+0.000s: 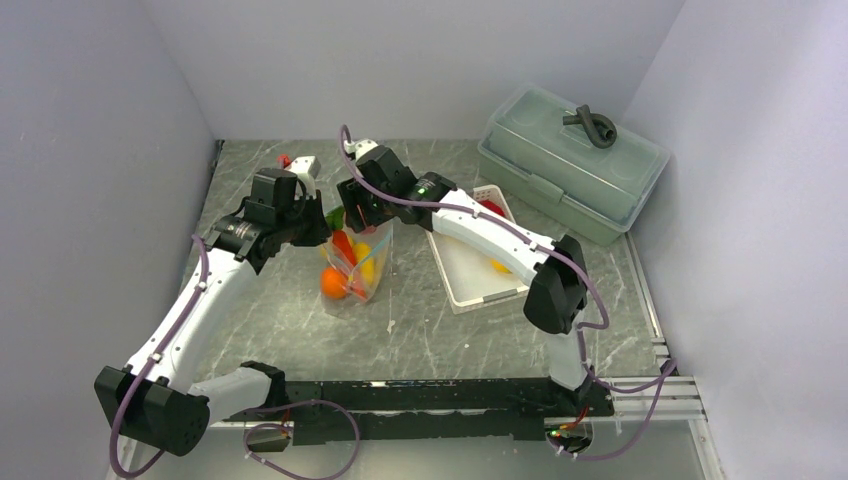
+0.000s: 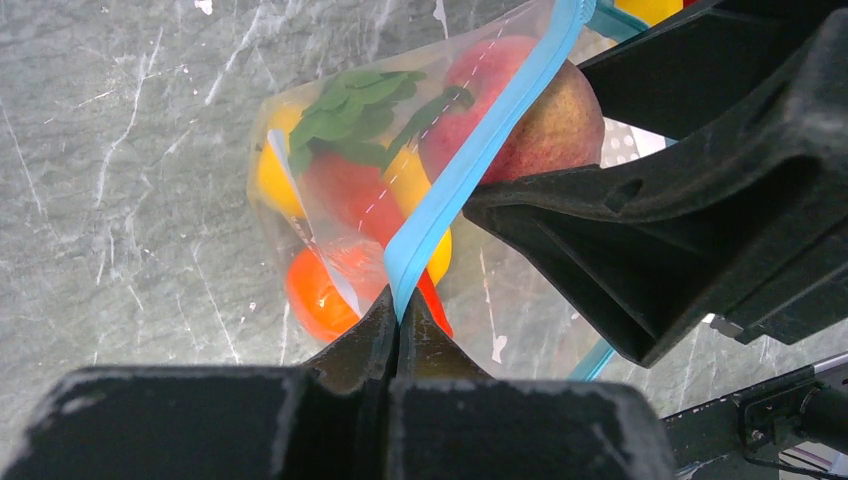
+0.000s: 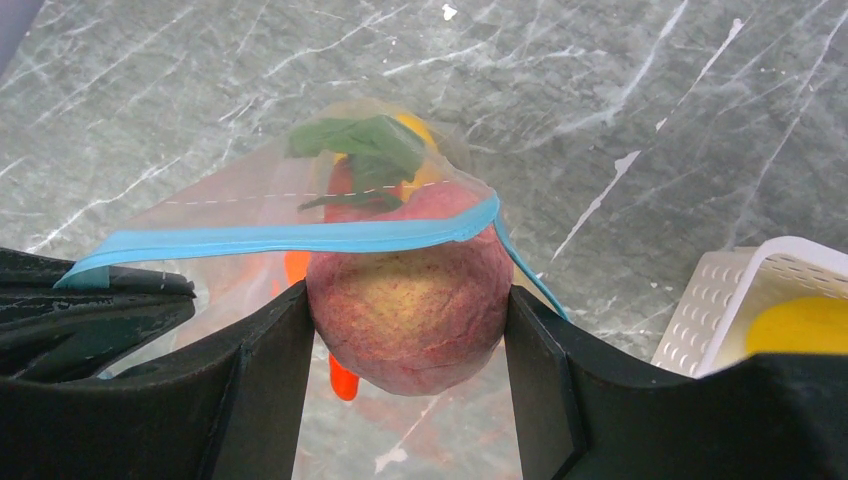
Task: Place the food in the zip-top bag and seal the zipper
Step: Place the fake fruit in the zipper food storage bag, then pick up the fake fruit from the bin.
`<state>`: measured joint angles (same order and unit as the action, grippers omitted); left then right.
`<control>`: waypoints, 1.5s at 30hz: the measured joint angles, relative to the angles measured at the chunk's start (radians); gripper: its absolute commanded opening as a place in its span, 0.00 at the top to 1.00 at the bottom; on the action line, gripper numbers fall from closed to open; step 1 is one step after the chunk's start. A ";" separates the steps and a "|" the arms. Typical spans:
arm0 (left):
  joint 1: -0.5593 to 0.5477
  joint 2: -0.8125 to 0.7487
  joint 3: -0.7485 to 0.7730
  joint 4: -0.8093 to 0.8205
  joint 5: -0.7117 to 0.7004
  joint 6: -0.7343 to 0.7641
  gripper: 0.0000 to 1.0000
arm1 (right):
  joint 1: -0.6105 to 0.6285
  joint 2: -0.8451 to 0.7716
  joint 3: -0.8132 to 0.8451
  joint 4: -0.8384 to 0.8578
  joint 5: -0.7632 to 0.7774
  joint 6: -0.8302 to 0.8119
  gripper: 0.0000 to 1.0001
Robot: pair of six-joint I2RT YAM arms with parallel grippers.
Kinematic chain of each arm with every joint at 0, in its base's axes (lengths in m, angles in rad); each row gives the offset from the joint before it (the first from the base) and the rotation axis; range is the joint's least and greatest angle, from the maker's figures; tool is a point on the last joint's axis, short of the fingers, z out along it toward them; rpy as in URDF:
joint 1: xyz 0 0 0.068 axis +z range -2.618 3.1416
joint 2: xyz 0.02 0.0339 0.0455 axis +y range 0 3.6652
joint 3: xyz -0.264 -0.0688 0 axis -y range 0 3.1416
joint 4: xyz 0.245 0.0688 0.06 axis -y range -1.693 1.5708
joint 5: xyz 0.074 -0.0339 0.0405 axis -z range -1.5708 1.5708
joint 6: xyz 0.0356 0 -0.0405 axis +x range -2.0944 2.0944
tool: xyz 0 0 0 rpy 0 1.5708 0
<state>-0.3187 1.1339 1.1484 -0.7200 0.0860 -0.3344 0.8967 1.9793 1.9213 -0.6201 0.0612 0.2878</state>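
Observation:
The clear zip-top bag (image 1: 356,268) hangs over the table's middle with its mouth held up. My left gripper (image 2: 400,310) is shut on one end of the teal zipper (image 2: 470,160). A pinkish peach (image 3: 405,300) sits at the bag's mouth, half under the zipper (image 3: 300,238), and my right gripper (image 3: 408,302) is shut on it. Inside the bag lie an orange (image 2: 315,295), a yellow lemon (image 2: 270,175) and the carrot's green leaves (image 2: 350,105). From above, the left gripper (image 1: 322,228) and right gripper (image 1: 352,205) meet over the bag.
A white slotted basket (image 1: 470,265) stands right of the bag, with a lemon (image 1: 500,266) and a red piece (image 1: 492,208) in it. A grey-green lidded box (image 1: 570,160) is at the back right. Walls close in the table on three sides.

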 measured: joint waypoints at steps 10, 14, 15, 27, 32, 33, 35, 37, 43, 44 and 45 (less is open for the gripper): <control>0.000 0.000 0.000 0.002 0.003 0.000 1.00 | 0.003 0.006 0.013 -0.016 0.029 0.006 0.16; 0.000 0.000 0.000 0.002 0.004 0.000 1.00 | 0.003 0.006 0.013 -0.016 0.031 0.008 0.13; 0.000 0.000 0.000 0.002 0.004 0.000 1.00 | 0.003 0.006 0.013 -0.016 0.031 0.008 0.12; 0.000 0.000 0.000 0.002 0.004 0.000 1.00 | 0.003 -0.026 -0.007 -0.010 0.025 0.013 0.12; 0.000 0.000 0.000 0.002 0.003 0.000 1.00 | 0.003 -0.126 -0.070 0.004 0.016 0.023 0.13; 0.000 0.000 0.000 0.002 0.004 0.000 1.00 | 0.003 -0.148 -0.084 0.008 0.011 0.025 0.13; 0.000 0.000 0.000 0.002 0.003 0.000 1.00 | 0.003 -0.207 -0.116 0.021 0.007 0.031 0.13; 0.000 0.000 0.000 0.002 0.003 0.000 1.00 | 0.003 -0.262 -0.141 0.035 0.008 0.035 0.14; 0.000 0.000 0.000 0.002 0.003 0.000 1.00 | 0.002 -0.383 -0.194 0.060 0.050 0.034 0.15; 0.000 0.000 0.000 0.002 0.003 0.000 1.00 | 0.002 -0.400 -0.208 0.062 0.066 0.033 0.15; 0.000 0.000 0.000 0.002 0.003 0.000 1.00 | 0.000 -0.415 -0.224 0.063 0.080 0.032 0.15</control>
<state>-0.3187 1.1339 1.1484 -0.7185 0.0895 -0.3344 0.8967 1.5642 1.6978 -0.5575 0.1410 0.3195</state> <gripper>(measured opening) 0.012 0.857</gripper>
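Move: The peach is still gripped between the right fingers in the zip-top bag's open mouth. The bag's filled body lies about 13 cm below this hand and some 5 cm to its left. The closed left gripper is about 8 cm left of the right hand, 3 cm back and at the same height; the white basket lies some 24 cm right, 1 cm ahead and 16 cm below. From the left hand the bag's body is about 3 cm ahead, 3 cm right and 13 cm below. The peach is let go in the bag's mouth as the right fingers open wider, the hand staying almost still. After a short pause the empty hand climbs clear of the bag about 12 cm, drawing some 7 cm right and 4 cm back, its fingers tipping up roughly 15 degrees. The left hand stays put and keeps pinching the zipper edge. ##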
